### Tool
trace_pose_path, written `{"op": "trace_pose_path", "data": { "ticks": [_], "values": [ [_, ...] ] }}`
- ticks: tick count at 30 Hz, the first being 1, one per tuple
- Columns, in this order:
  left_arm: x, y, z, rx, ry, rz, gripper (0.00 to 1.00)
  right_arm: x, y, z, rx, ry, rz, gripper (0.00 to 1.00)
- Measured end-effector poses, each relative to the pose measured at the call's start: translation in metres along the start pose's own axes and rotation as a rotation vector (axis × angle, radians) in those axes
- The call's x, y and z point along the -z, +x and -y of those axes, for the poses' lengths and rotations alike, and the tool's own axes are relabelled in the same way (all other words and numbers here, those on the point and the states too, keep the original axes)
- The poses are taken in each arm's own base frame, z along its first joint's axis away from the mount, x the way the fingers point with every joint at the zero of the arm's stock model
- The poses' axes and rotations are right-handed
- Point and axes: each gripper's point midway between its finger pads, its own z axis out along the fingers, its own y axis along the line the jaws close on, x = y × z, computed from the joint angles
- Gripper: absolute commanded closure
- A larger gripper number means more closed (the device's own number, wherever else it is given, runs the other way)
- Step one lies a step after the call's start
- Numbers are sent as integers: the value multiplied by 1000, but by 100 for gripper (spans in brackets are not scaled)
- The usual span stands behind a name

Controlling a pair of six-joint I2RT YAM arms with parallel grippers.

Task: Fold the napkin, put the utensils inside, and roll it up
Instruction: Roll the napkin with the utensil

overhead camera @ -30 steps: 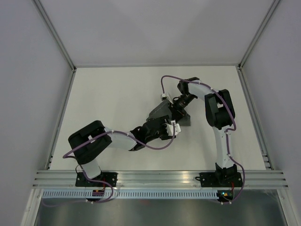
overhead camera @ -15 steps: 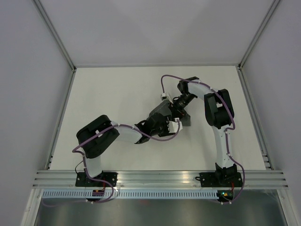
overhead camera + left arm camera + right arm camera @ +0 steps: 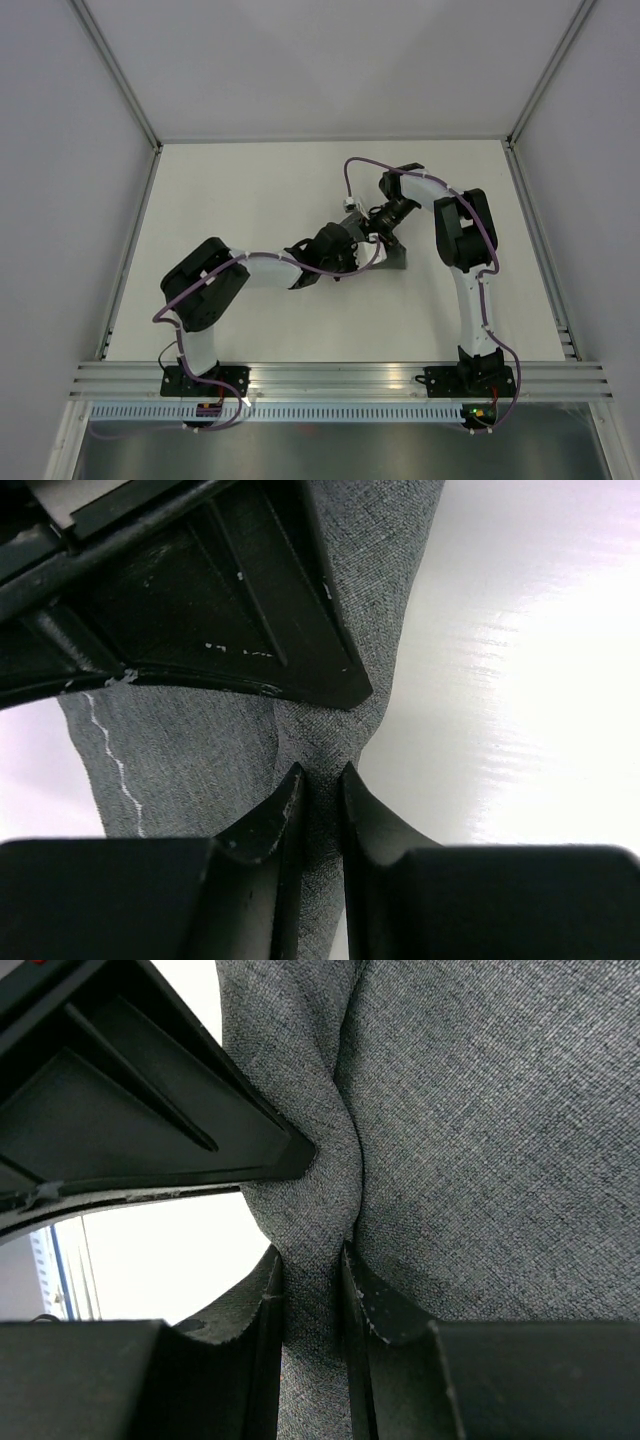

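Note:
The dark grey napkin (image 3: 392, 256) lies bunched at the middle of the table, mostly hidden under both wrists in the top view. My left gripper (image 3: 318, 777) is shut on a fold of the napkin (image 3: 190, 745), whose light stitched line shows at the left. My right gripper (image 3: 312, 1260) is shut on another pinched fold of the napkin (image 3: 480, 1130). The two grippers meet close together over the cloth, left gripper (image 3: 345, 250) and right gripper (image 3: 372, 228). Each wrist view shows the other gripper's black body just above. The utensils are hidden.
The white table (image 3: 240, 200) is walled by grey panels, with a metal rail (image 3: 340, 378) along the near edge. Purple cables loop off both arms.
My left arm has come down onto the napkin, and its jaws have closed onto a fold. The right arm has stayed still, holding its fold.

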Motion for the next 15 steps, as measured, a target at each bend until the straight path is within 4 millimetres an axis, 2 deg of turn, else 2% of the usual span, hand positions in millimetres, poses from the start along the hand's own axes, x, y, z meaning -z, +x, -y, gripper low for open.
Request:
{"op": "trace_pose_path", "data": {
  "ticks": [2,3,6,10,13,15],
  "values": [
    [0,0,0,44,24,11,90,0,0,-1,-9,-8,7,77],
    [1,0,1,62,34,16,91,0,1,-1,-13,-12,11,62],
    [2,-1,2,128,80,34,93,1,2,-3,-28,-23,25,46],
    [6,-1,6,203,145,39,97,10,6,-7,-64,-35,68,39],
    [10,0,11,253,199,27,98,31,8,0,-80,18,127,37],
    [13,1,16,296,244,13,98,53,6,5,-93,77,193,36]
  ]
}}
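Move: Both hands already pinch the napkin roll, which runs left to right along the napkin's near side. From the right hand, the roll's middle is about 5 cm left and 3 cm back, at finger height; the roll's right end is about 4 cm right and 4 cm back; the napkin's flat part is around 6 cm left and 3 cm ahead, slightly lower. From the left hand, the roll's middle is roughly 2 cm left and 2 cm back. The right fingers let go of the napkin roll and spring about a third wider, then the hand hurries off to the right, about 4 cm, rising and reaching forward as it goes. Meanwhile the left hand keeps its pinch on the roll, drawing back some 2 cm while its fingers tip round by about 20 degrees to point more steeply down. ##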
